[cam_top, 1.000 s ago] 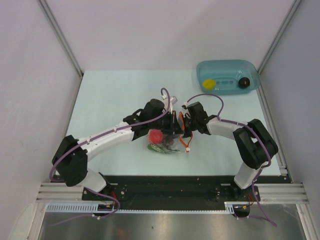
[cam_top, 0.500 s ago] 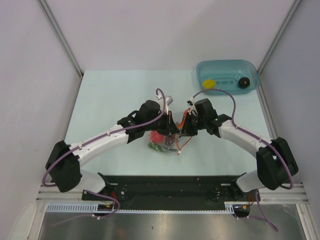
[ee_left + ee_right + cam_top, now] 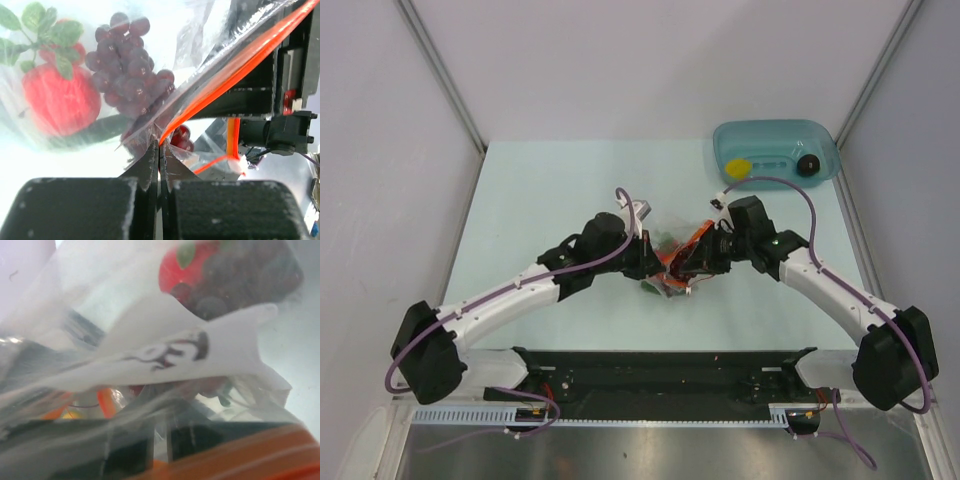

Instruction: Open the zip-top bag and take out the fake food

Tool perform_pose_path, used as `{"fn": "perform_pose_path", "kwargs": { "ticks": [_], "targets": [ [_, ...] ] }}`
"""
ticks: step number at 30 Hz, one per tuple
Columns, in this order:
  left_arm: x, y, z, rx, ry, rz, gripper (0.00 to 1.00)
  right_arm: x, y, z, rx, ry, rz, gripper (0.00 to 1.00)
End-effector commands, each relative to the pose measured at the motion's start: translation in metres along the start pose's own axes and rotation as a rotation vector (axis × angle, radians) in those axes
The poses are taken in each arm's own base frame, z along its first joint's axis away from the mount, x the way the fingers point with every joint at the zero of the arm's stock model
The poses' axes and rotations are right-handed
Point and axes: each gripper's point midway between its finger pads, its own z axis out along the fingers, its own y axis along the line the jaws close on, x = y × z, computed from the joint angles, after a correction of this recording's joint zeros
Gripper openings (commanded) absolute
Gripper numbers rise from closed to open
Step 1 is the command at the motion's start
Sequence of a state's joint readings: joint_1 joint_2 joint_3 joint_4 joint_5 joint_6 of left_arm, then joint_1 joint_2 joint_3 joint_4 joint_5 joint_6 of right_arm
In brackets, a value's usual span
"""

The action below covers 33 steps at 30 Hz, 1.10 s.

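Observation:
The zip-top bag (image 3: 672, 272) hangs between my two grippers at the table's middle, its orange zipper strip (image 3: 688, 248) stretched toward the right one. My left gripper (image 3: 159, 144) is shut on the bag's film just below the strip (image 3: 235, 70). Behind the film lie fake food pieces: a red fruit (image 3: 57, 102) with green leaves, a purple grape bunch (image 3: 127, 75) and a slim green vegetable (image 3: 97, 131). My right gripper (image 3: 160, 440) is shut on the grapes inside the bag, with film draped over its fingers. The red fruit (image 3: 182, 265) and the grapes (image 3: 240, 275) show past a white label (image 3: 165, 355).
A teal tray (image 3: 775, 133) stands at the back right corner, holding a yellow piece (image 3: 738, 166) and a dark round one (image 3: 807, 166). White walls close in the table on three sides. The two arm bases sit on the black rail at the near edge.
Both arms have stretched out wider, and the grippers have drawn slightly apart. The bag's mouth is now pulled taut, its orange strip showing between them.

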<state>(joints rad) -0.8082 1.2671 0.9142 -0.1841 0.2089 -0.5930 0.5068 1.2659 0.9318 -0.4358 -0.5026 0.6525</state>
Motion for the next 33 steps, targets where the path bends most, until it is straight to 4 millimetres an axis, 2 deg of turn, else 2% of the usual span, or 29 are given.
{"fn": "perform_pose_path", "kwargs": {
  "ticks": [1, 4, 6, 10, 14, 17, 21, 24, 28, 33],
  "targets": [
    [-0.006, 0.008, -0.019, -0.046, -0.045, 0.027, 0.00, -0.020, 0.011, -0.013, -0.003, -0.066, -0.072, 0.08],
    [-0.013, 0.003, -0.026, -0.037, -0.065, 0.033, 0.00, -0.021, -0.001, -0.014, 0.054, -0.079, -0.089, 0.07],
    [-0.013, -0.005, -0.029, 0.001, -0.058, 0.029, 0.00, -0.022, -0.002, -0.014, 0.068, -0.091, -0.089, 0.07],
    [-0.016, -0.021, -0.024, 0.069, -0.048, -0.034, 0.00, -0.013, 0.020, -0.006, 0.056, -0.089, -0.121, 0.07],
    [-0.041, -0.040, -0.023, 0.120, -0.100, -0.045, 0.00, -0.006, 0.030, 0.000, 0.057, -0.093, -0.126, 0.07],
    [-0.044, -0.035, -0.018, 0.077, -0.083, -0.021, 0.00, -0.016, 0.046, -0.013, 0.016, -0.143, -0.123, 0.07],
    [-0.025, -0.012, -0.009, -0.005, -0.025, -0.008, 0.00, -0.043, 0.076, -0.038, -0.071, -0.209, -0.091, 0.06],
    [-0.014, -0.001, -0.008, -0.026, -0.023, -0.020, 0.00, -0.051, 0.091, -0.054, -0.128, -0.227, -0.068, 0.06],
    [-0.014, 0.004, -0.015, -0.041, -0.041, -0.020, 0.00, -0.044, 0.102, -0.064, -0.184, -0.181, -0.070, 0.05],
    [-0.026, 0.009, -0.024, -0.048, -0.072, -0.020, 0.00, -0.027, 0.100, -0.071, -0.204, -0.116, -0.149, 0.06]
  ]
}}
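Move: The right hand already grips a bunch of grapes at the bag's mouth; the teal bin lies about 30 cm ahead, 18 to its right and 15 below, the yellow food in it some 26 ahead and 8 right. From the left hand, pinching the orange rim, those grapes are about 8 cm right, 1 ahead and 3 below; the apple in the bag sits roughly 7 ahead, level sideways, 8 below. After slight swings, the right hand lifts the gripped grapes about 9 cm while the left keeps pinching the rim. ##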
